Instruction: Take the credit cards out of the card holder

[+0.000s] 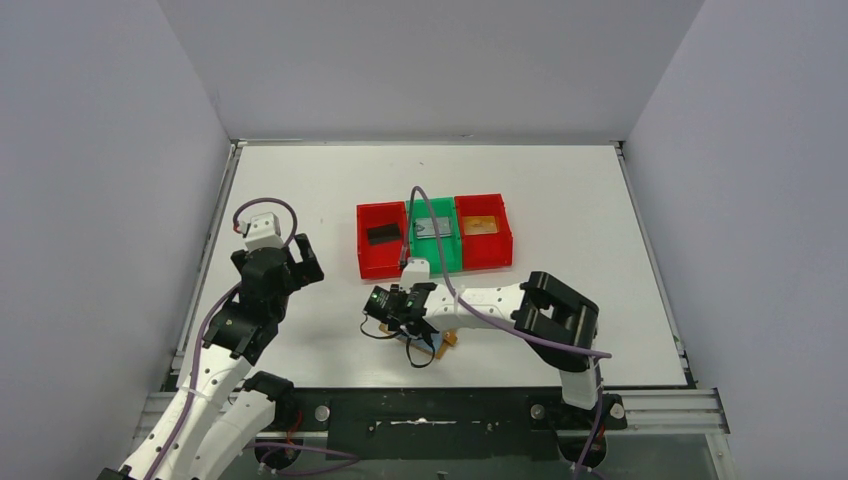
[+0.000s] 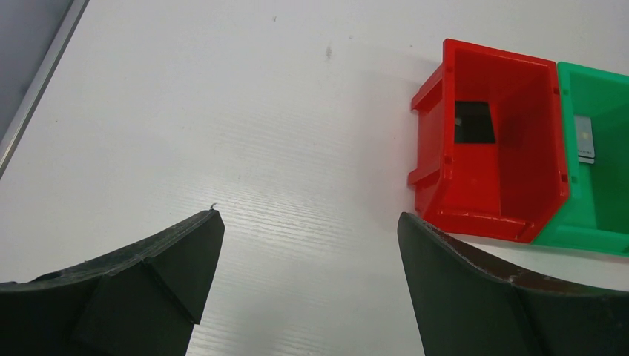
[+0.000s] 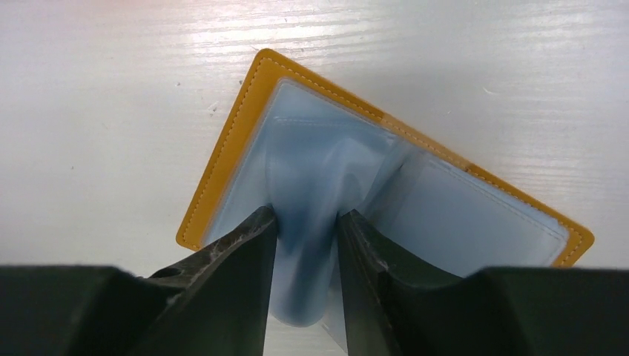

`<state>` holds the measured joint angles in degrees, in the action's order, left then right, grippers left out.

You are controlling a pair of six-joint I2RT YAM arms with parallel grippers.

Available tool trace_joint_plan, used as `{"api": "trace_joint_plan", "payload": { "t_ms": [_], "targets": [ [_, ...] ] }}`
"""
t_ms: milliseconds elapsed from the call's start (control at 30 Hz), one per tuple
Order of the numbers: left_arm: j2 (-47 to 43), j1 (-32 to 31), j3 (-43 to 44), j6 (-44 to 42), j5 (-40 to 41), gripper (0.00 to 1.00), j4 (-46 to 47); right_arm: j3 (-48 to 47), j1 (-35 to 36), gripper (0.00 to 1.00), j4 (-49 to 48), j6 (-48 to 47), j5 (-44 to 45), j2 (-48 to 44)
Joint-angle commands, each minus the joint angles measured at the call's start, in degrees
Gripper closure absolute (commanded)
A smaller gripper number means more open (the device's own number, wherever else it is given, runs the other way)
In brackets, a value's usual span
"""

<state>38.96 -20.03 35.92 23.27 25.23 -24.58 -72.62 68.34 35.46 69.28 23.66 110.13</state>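
The card holder (image 3: 241,133) lies open on the white table, orange-tan at the rim with pale blue-grey inner panels (image 3: 482,215). My right gripper (image 3: 307,219) has both fingers pressed on a bunched-up fold of the left blue panel, which bulges between them. From above, parts of the card holder's orange rim and blue panels show beside the right gripper (image 1: 424,334). No credit card shows inside the holder. My left gripper (image 2: 308,222) hangs open over bare table, far to the left (image 1: 300,262).
Three bins stand in a row behind the holder. The left red bin (image 1: 381,240) holds a black card (image 2: 475,122). A grey card (image 1: 434,228) lies in the green bin (image 1: 434,235). The right red bin (image 1: 484,230) holds an orange card (image 1: 480,225). A purple cable arcs over them.
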Motion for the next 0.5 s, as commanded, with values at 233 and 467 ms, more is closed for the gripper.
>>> {"api": "trace_joint_plan", "payload": {
  "t_ms": [233,467],
  "targets": [
    [-0.5,0.4,-0.2,-0.5,-0.4,0.10,3.7,2.6,-0.7,0.38,-4.8,-0.9,-1.7,-3.4],
    [-0.3,0.4,-0.2,-0.6,-0.5,0.10,3.7,-1.1,-0.9,0.32,0.7,0.3,-1.2,1.0]
  ]
}}
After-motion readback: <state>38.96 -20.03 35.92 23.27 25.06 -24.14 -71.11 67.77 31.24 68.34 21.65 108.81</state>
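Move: The card holder lies under the right fingertips, its middle about 2 cm to their right, 1 cm back and 1 cm down, askew on the table. The green bin stands some 19 cm ahead and 6 cm to the right, its middle 2 cm higher; the left red bin is equally far ahead, but 6 cm to the left and 2 cm higher. From the left hand, the card holder is roughly 9 cm back, 23 cm to the right and 17 cm down. Open the right gripper to let go of the bunched clear plastic of the holder's left pocket, spreading the fingers from about a third open to two thirds. As they part, ease the hand about 1 cm to the left and half a centimetre up, tilting its left side up slightly, so the fingers end straddling the left page. ##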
